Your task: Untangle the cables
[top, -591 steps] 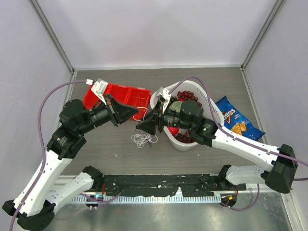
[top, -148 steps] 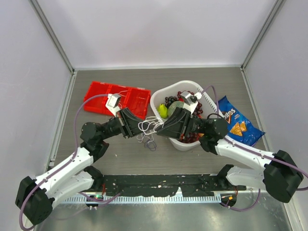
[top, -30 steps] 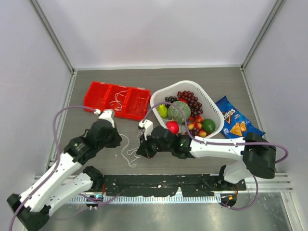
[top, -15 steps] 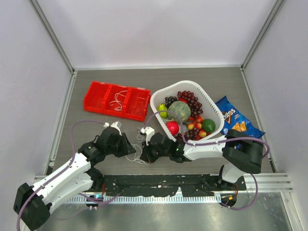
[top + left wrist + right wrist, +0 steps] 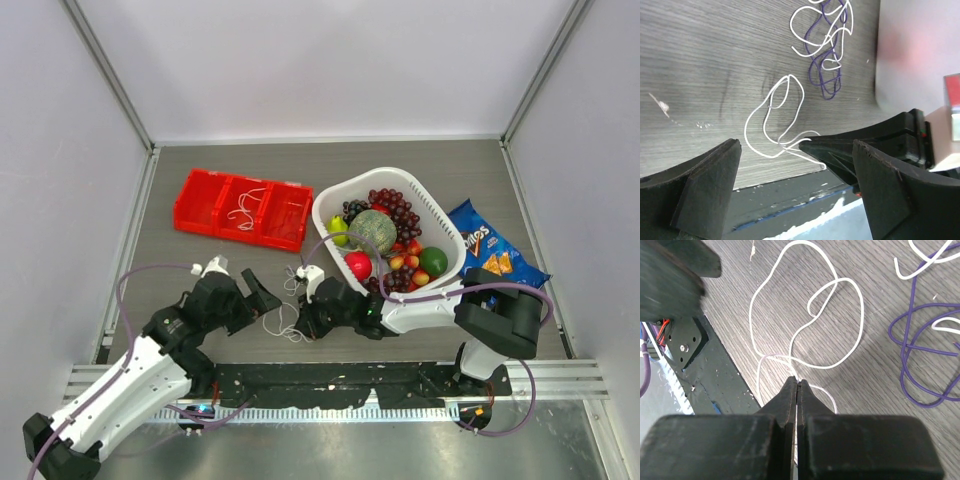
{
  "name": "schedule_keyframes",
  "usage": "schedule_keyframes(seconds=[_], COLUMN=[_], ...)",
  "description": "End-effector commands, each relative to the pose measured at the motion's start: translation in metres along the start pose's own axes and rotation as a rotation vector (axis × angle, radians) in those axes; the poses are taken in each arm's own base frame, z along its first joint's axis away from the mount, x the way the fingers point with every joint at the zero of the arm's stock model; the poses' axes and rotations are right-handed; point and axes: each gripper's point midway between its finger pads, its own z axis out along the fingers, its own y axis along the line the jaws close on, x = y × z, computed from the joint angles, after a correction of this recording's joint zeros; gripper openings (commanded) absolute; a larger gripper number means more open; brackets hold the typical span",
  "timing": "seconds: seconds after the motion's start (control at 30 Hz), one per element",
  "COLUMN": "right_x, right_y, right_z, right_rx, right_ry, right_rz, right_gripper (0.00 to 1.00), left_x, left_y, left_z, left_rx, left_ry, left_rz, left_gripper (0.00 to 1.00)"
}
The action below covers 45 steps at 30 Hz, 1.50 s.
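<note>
A thin white cable (image 5: 810, 315) lies in loose loops on the wood table near its front edge. My right gripper (image 5: 797, 382) is shut on one strand of it, tips low over the table (image 5: 299, 322). My left gripper (image 5: 797, 185) stands open just left of that cable (image 5: 774, 120), with nothing between its fingers (image 5: 260, 303). A purple cable (image 5: 826, 70) lies tangled with a second white cable (image 5: 815, 30) a little farther back; both also show in the right wrist view, purple cable (image 5: 920, 360) right of the held loop.
A red bin (image 5: 205, 190) with white cords in it stands at the back left. A white basket (image 5: 325, 205) of fruit stands right of centre, and a blue chips bag (image 5: 490, 255) lies beside it. The black base rail (image 5: 330, 380) runs along the front edge.
My left gripper has opened, let go of the white cable and moved down. The right gripper has moved down and closed on the cable.
</note>
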Motion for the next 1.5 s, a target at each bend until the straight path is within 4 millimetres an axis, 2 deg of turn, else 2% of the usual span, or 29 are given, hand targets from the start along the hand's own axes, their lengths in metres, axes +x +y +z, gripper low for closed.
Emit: schedule_keyframes(seconds=[0.0, 0.13, 0.27, 0.37, 0.5, 0.67, 0.8, 0.93, 1.03, 1.17, 1.23, 1.3, 1.33, 1.37, 1.4, 1.47], right_x=[-0.018, -0.020, -0.022, -0.024, -0.025, -0.024, -0.024, -0.024, -0.024, -0.028, -0.030, -0.034, -0.035, -0.046, -0.049, -0.064], right_y=[0.009, 0.011, 0.012, 0.013, 0.014, 0.012, 0.013, 0.012, 0.013, 0.014, 0.014, 0.010, 0.004, 0.003, -0.005, -0.006], right_z=[-0.002, -0.003, -0.005, -0.007, -0.006, -0.007, -0.007, -0.006, -0.006, -0.008, -0.012, -0.018, -0.022, -0.032, -0.039, -0.060], right_rx=[-0.032, -0.038, -0.040, -0.041, -0.042, -0.039, -0.038, -0.036, -0.038, -0.038, -0.027, 0.009, 0.046, 0.072, 0.120, 0.148], right_ry=[-0.066, -0.069, -0.075, -0.080, -0.081, -0.079, -0.080, -0.078, -0.076, -0.082, -0.085, -0.094, -0.098, -0.139, -0.152, -0.215], right_rz=[0.012, 0.008, 0.014, 0.012, 0.010, 0.010, 0.005, 0.002, -0.001, -0.009, -0.013, -0.021, -0.024, -0.027, -0.031, -0.038], right_gripper=[0.01, 0.01, 0.01, 0.01, 0.01, 0.01, 0.01, 0.01, 0.01, 0.01, 0.01, 0.06, 0.13, 0.17, 0.29, 0.41], left_x=[0.001, 0.021, 0.029, 0.035, 0.044, 0.052, 0.051, 0.049, 0.048, 0.047, 0.043, 0.036, 0.031, 0.024, 0.019, -0.003], left_y=[0.006, -0.001, -0.004, -0.004, -0.013, -0.013, -0.011, -0.010, -0.008, 0.003, 0.002, 0.003, 0.004, 0.003, 0.004, -0.003], left_z=[-0.004, 0.008, 0.021, 0.030, 0.043, 0.048, 0.049, 0.049, 0.049, 0.050, 0.047, 0.045, 0.043, 0.040, 0.037, 0.026], left_rx=[-0.028, 0.027, 0.047, 0.049, 0.110, 0.079, 0.078, 0.083, 0.080, 0.038, 0.044, 0.046, 0.037, 0.034, 0.022, 0.018], left_ry=[-0.020, 0.075, 0.115, 0.150, 0.211, 0.258, 0.249, 0.236, 0.226, 0.194, 0.173, 0.133, 0.107, 0.074, 0.044, -0.045], left_rz=[-0.217, -0.390, -0.459, -0.480, -0.541, -0.536, -0.558, -0.578, -0.579, -0.566, -0.554, -0.530, -0.510, -0.486, -0.450, -0.372], left_gripper=[0.97, 0.95, 0.91, 0.82, 0.58, 0.55, 0.47, 0.36, 0.23, 0.01, 0.00, 0.00, 0.00, 0.00, 0.00, 0.00])
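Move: The loose white cable loop lies about 4 cm to the right of the open left hand, 1 cm back and 6 cm below. The purple-and-white tangle is 5 cm ahead of that hand, 6 cm to its right and 7 cm down. From the right hand, whose shut fingertips still hold the white cable, the loop is some 4 cm left, 3 cm ahead and 1 cm below; the tangle is 8 cm straight ahead and also 1 cm below. The white cable loop beside the right fingertips is what the left hand goes down to: about 6 cm down and 2 cm back, then 4 cm right, its wrist turning some 35 degrees. Its open fingers shut and pinch a strand there, then rise about 2 cm, easing left. The right hand holds still until the left has closed, then begins opening, lets go and lifts about 2 cm. ##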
